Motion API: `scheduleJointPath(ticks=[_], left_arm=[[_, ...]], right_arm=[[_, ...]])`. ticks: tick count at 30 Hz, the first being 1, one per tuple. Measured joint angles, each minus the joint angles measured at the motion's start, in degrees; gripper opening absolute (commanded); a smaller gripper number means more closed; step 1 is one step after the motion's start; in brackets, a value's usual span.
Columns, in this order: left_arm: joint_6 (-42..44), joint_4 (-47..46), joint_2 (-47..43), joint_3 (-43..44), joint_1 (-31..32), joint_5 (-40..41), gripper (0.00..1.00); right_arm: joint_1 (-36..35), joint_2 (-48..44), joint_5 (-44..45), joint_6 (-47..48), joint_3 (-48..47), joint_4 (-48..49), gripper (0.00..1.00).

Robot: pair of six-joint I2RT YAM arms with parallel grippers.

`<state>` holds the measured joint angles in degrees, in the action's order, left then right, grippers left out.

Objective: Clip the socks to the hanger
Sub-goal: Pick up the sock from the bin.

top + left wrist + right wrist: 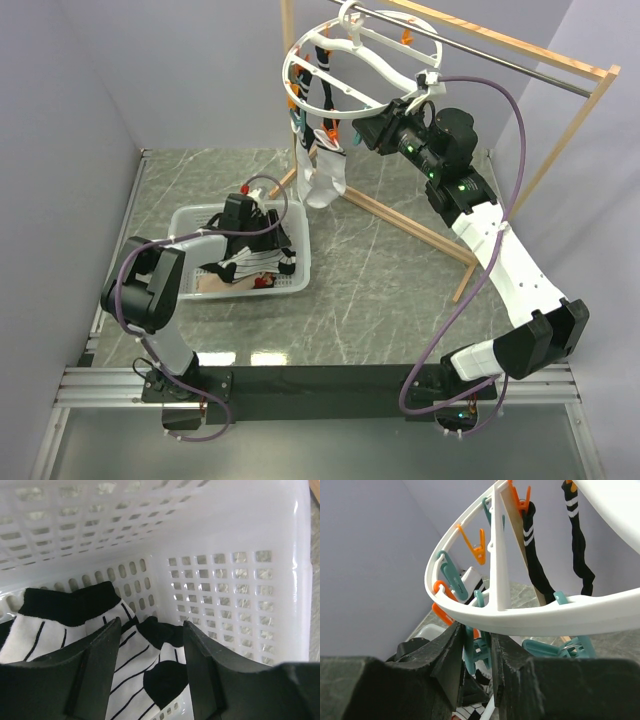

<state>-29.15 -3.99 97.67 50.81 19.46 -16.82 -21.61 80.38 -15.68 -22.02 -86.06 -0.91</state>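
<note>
The hanger (372, 62) is a white ring hung by its hook from a metal rod. A white sock (325, 178) and black socks (535, 565) dangle from its clips. My right gripper (477, 635) reaches up under the ring's rim (530, 620) and is shut on a teal clip (479, 652). Down in the basket, my left gripper (152, 630) is open. Its fingers (100, 660) straddle a white sock with thin black stripes (135, 660) and a black toe. More socks (250, 265) lie heaped in the basket.
The white perforated basket (300, 250) sits at left centre, and its corner wall (240, 595) is close ahead of the left fingers. A wooden frame (410, 225) carries the metal rod (480, 50). Orange clips (475, 545) hang round the ring.
</note>
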Motion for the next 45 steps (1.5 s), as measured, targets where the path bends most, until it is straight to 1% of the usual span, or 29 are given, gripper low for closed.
scheduleJointPath(ticks=[2,3,4,11,14,15,16,17,18,26,29,32,38,42,45], left_arm=[[0.0,-0.1,0.1,0.0,0.1,-0.3,0.57],[0.0,-0.1,0.1,0.0,0.2,-0.4,0.53],[0.0,-0.2,0.1,-0.1,0.2,-0.5,0.51],[0.6,-1.2,0.1,-1.0,0.2,-0.5,0.49],[1.0,-1.7,0.1,-1.3,0.2,-0.6,0.33],[1.2,-2.0,0.1,-1.6,0.2,-0.7,0.25],[1.2,-2.3,0.1,-2.0,0.2,-0.8,0.22],[1.4,-2.5,0.1,-2.4,0.2,-0.9,0.17],[1.5,-2.6,0.1,-2.8,0.2,-0.9,0.01],[1.9,-2.7,0.0,-3.3,0.3,-0.7,0.01],[2.0,-1.5,-1.9,-3.3,0.3,0.3,0.0],[2.1,0.0,-7.2,-3.2,0.2,1.5,0.0],[2.1,0.8,-22.4,-1.2,0.0,1.6,0.01],[2.1,0.7,-28.3,-0.6,0.1,1.0,0.01],[2.1,1.1,-31.0,0.3,1.4,1.3,0.01]], right_arm=[[0.0,0.0,0.0,0.0,0.0,0.0,0.0],[0.0,0.0,0.0,0.0,0.0,0.0,0.0],[0.0,0.0,0.0,0.0,0.0,0.0,0.0],[0.0,0.0,0.0,0.0,0.0,0.0,0.0],[0.0,0.0,0.0,0.0,0.0,0.0,0.0],[0.0,0.0,0.0,0.0,0.0,0.0,0.0],[0.0,0.0,0.0,0.0,0.0,0.0,0.0],[0.0,0.0,0.0,0.0,0.0,0.0,0.0],[0.0,0.0,0.0,0.0,0.0,0.0,0.0],[0.0,0.0,0.0,0.0,-0.1,-0.1,0.0],[0.0,0.0,0.0,0.0,-0.1,-0.1,0.0],[0.0,0.0,0.0,0.0,-0.1,-0.2,0.0],[0.0,0.0,0.0,0.0,-0.2,-0.4,0.0],[0.0,0.0,-0.4,0.0,-0.2,-0.4,0.0],[0.0,0.0,-0.7,0.0,-0.2,-0.4,0.0]])
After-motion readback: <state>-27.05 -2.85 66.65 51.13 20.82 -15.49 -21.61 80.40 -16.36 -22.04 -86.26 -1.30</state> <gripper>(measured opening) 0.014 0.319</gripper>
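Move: The striped sock lies right at the left hand's open fingers, its near black end between the tips and its middle about 4 cm back, 3 cm to the left and 3 cm below. The red-patterned sock is about 10 cm back and 4 cm to the left; the bin's right wall stands some 5 cm to the right and 1 cm back. From the right hand, the striped sock is roughly 7 cm back, 20 cm to the left and 41 cm down. Easing down and slightly back by only a centimetre or so, the left hand shuts its half-open fingers and pinches the black end of the striped sock. After a brief hold it goes steeply and fast upward out of the bin, some 22 cm, keeping the pinch, while the wrist tips the fingers up about 30 degrees towards level. ##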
